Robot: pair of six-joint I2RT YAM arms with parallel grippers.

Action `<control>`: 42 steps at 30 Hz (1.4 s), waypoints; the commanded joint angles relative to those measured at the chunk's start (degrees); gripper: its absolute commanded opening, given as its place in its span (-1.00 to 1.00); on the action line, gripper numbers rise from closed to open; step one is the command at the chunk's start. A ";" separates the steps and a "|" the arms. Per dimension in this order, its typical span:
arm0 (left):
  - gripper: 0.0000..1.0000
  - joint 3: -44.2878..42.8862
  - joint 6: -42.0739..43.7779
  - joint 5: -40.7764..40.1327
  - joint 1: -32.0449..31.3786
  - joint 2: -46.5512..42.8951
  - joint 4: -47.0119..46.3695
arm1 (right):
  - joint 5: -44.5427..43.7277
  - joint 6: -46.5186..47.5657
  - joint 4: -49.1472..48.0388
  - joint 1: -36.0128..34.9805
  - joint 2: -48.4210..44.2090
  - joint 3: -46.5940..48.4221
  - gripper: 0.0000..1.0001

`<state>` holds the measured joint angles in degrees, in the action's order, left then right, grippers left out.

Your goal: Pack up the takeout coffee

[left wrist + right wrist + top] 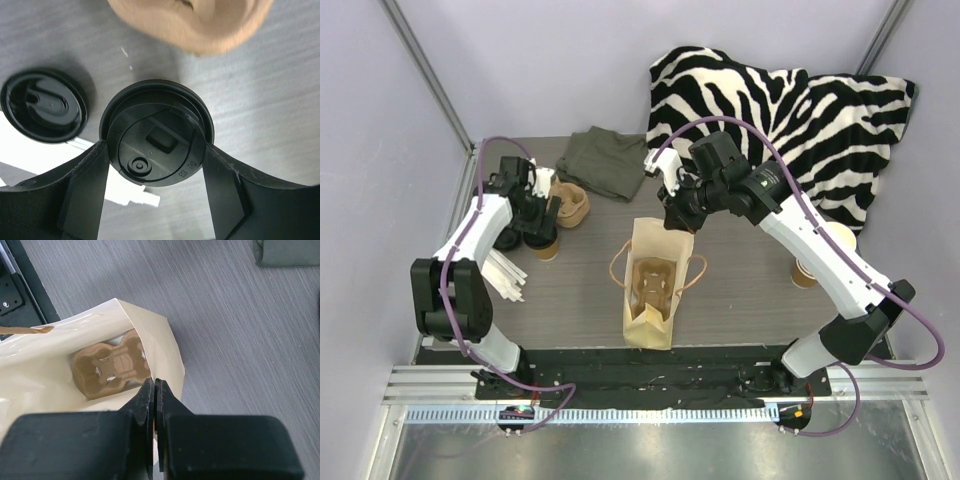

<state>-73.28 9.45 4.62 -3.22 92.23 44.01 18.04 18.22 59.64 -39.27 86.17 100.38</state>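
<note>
The takeout coffee (157, 132), a brown paper cup (547, 246) under a black lid, stands on the table at the left. My left gripper (542, 225) straddles it from above. Its two fingers (85, 190) press against the lid's opposite sides. Near the table's middle a tan paper bag (650, 300) lies open, with a brown pulp cup carrier (107, 365) inside. My right gripper (155, 384) is shut on the bag's far rim (170, 345) and holds its mouth open. From above, that gripper (678, 218) sits just behind the bag.
A loose black lid (42, 105) lies just left of the cup, over white paper strips (505, 275). A second pulp carrier (570, 205) sits behind the cup. Olive cloth (605, 160), a zebra blanket (780, 110) and brown cups (805, 272) are at the back and right.
</note>
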 commanded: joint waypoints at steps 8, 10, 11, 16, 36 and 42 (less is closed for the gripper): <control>-0.27 -0.64 -0.57 7.41 0.32 -10.56 5.83 | -4.59 -5.03 -6.28 1.47 -2.15 -2.11 -0.98; -0.27 -0.64 -0.93 8.55 0.41 -11.97 5.65 | -6.35 -6.26 -7.33 1.56 -2.59 -2.73 -0.98; -0.27 -0.90 -1.28 9.00 0.32 -13.37 5.13 | -6.96 -6.79 -7.78 1.65 -2.67 -2.91 -0.99; -0.29 -6.78 -4.35 13.83 0.06 -15.32 6.79 | -8.81 -9.77 -9.10 2.26 -3.20 -3.70 -0.98; -0.31 -61.90 -4.19 22.27 -22.95 -4.51 22.87 | -6.80 -16.72 -9.89 7.71 -2.06 -3.96 -0.99; -0.31 -58.74 2.41 20.17 -32.27 -6.97 23.49 | -6.27 -17.78 -9.80 8.33 -1.27 -3.87 -0.98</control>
<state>-133.05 7.11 24.80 -31.22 87.24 66.24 10.59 2.20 52.66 -31.11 85.01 95.02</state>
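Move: The lidded coffee cup is already in the left gripper; the paper bag it is bound for lies about 27 cm to the left hand's right, 14 cm nearer the base and 3 cm higher. A loose lid is 10 cm left and 2 cm ahead, the pulp tray 10 cm ahead and 3 cm right, the straws 10 cm left and 7 cm back, all about 7 cm lower. The bag's middle is 7 cm back, 9 cm left and 14 cm below the right hand, which pinches its rim. The coffee cup, kept gripped around its lid by the left hand, comes back slightly while starting upward, then climbs fast, some 36 cm in all, swinging about 20 cm right and 10 cm back towards the bag's mouth as the wrist tips up and turns clockwise. Meanwhile the right hand, still pinching the bag's rim, draws it 5 cm forward and a little right, turning some 25 degrees clockwise. ##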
